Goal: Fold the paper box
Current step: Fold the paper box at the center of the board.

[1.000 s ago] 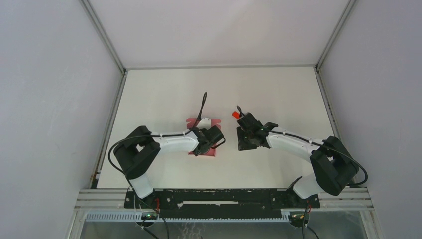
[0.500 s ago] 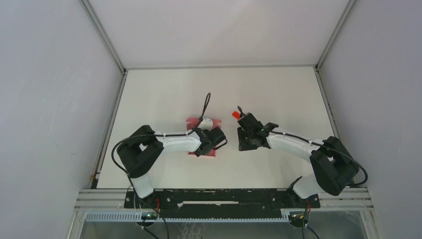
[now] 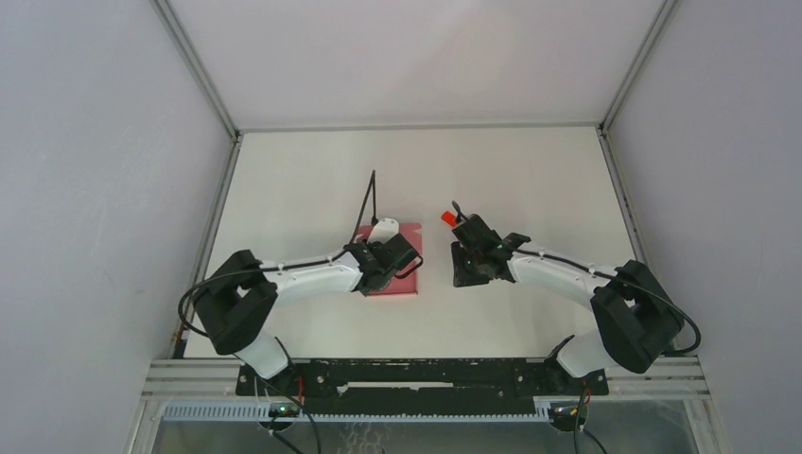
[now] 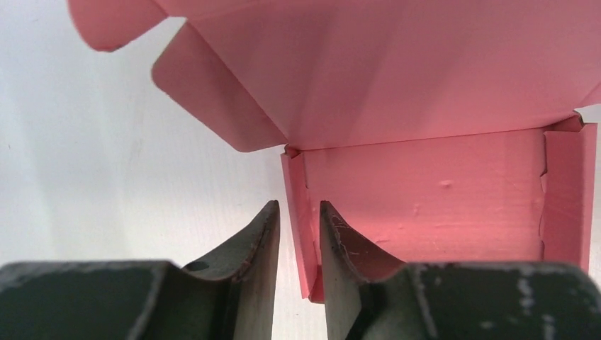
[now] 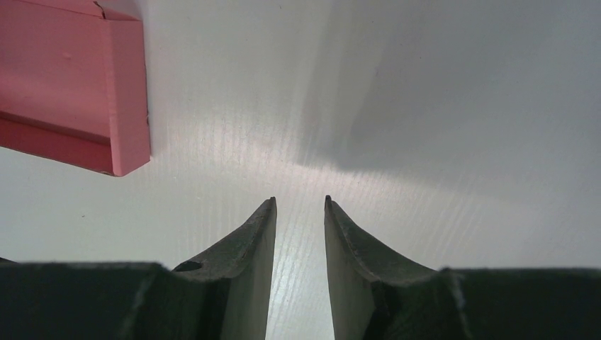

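Observation:
The pink paper box lies at the table's middle, partly under my left wrist. In the left wrist view its lid panel stands raised behind the tray, with a flap at the left. My left gripper straddles the box's left side wall. Its jaws stand slightly apart: the wall lies between the fingers, touching neither. My right gripper hovers open over bare table, nothing between its fingers. A corner of the box lies to its upper left.
A small bright red block shows by the right wrist. A black cable rises from the left wrist. Grey walls close the white table on three sides.
The left jaws have eased apart from the box's side wall. The left arm's elbow has swung left and its cable has tilted left. The right arm has not moved.

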{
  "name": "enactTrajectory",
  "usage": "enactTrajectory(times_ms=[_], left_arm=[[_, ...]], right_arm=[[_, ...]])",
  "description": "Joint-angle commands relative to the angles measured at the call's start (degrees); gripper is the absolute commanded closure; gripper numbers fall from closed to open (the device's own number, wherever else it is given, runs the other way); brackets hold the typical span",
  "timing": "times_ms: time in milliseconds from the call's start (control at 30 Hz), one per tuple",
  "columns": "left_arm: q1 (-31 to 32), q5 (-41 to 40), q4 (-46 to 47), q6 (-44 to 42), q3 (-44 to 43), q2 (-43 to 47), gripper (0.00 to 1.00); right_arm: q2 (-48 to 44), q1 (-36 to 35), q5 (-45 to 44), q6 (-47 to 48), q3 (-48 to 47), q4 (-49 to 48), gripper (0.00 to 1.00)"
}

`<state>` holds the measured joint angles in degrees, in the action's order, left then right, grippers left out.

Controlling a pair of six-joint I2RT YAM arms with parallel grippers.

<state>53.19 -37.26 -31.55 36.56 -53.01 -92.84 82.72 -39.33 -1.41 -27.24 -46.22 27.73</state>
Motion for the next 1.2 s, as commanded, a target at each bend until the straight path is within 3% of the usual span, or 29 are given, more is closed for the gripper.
enactTrajectory(times_ms=[0, 533, 1167], left_arm=[[-0.7, 1.2, 3.7, -1.2, 2.7, 5.4, 0.68], [-9.0, 7.8, 9.0, 0.8, 17.9, 29.7, 0.66], [-11.3, 11.4, 14.1, 2.7, 23.3, 30.9, 0.65]], right_arm=[[-2.5, 0.0, -0.1, 1.3, -2.2, 0.7, 0.60], [8.4, -8.8, -4.0, -0.8, -18.4, 7.6, 0.56], [22.5, -13.6, -10.8, -2.2, -30.9, 13.4, 0.56]])
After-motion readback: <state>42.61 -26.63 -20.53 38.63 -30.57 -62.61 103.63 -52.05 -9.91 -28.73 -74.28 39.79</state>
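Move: The left hand's fingertips hang over the left side wall of the paper box's tray: the tray's middle is about 5 cm to its right, 1 cm back and 3 cm lower, and the raised lid's middle is about 5 cm ahead and 5 cm right, at about its own height. From the right hand, the tray's middle lies some 15 cm left, 4 cm ahead and 3 cm below, the lid's middle about 15 cm left and 8 cm ahead, level in height, and the red block about 15 cm ahead, 4 cm left and 4 cm below. The right hand swings about 9 cm left and a little forward to the near right corner of the tray, rising some 4 cm on the way and then sinking about halfway back, its fingers staying parted. Meanwhile the left hand lifts clear of the tray's left wall and goes about 5 cm left and a little back, up nearly 4 cm and then down by half, rolling some 20 degrees so that its left side dips, its narrow finger gap kept. ##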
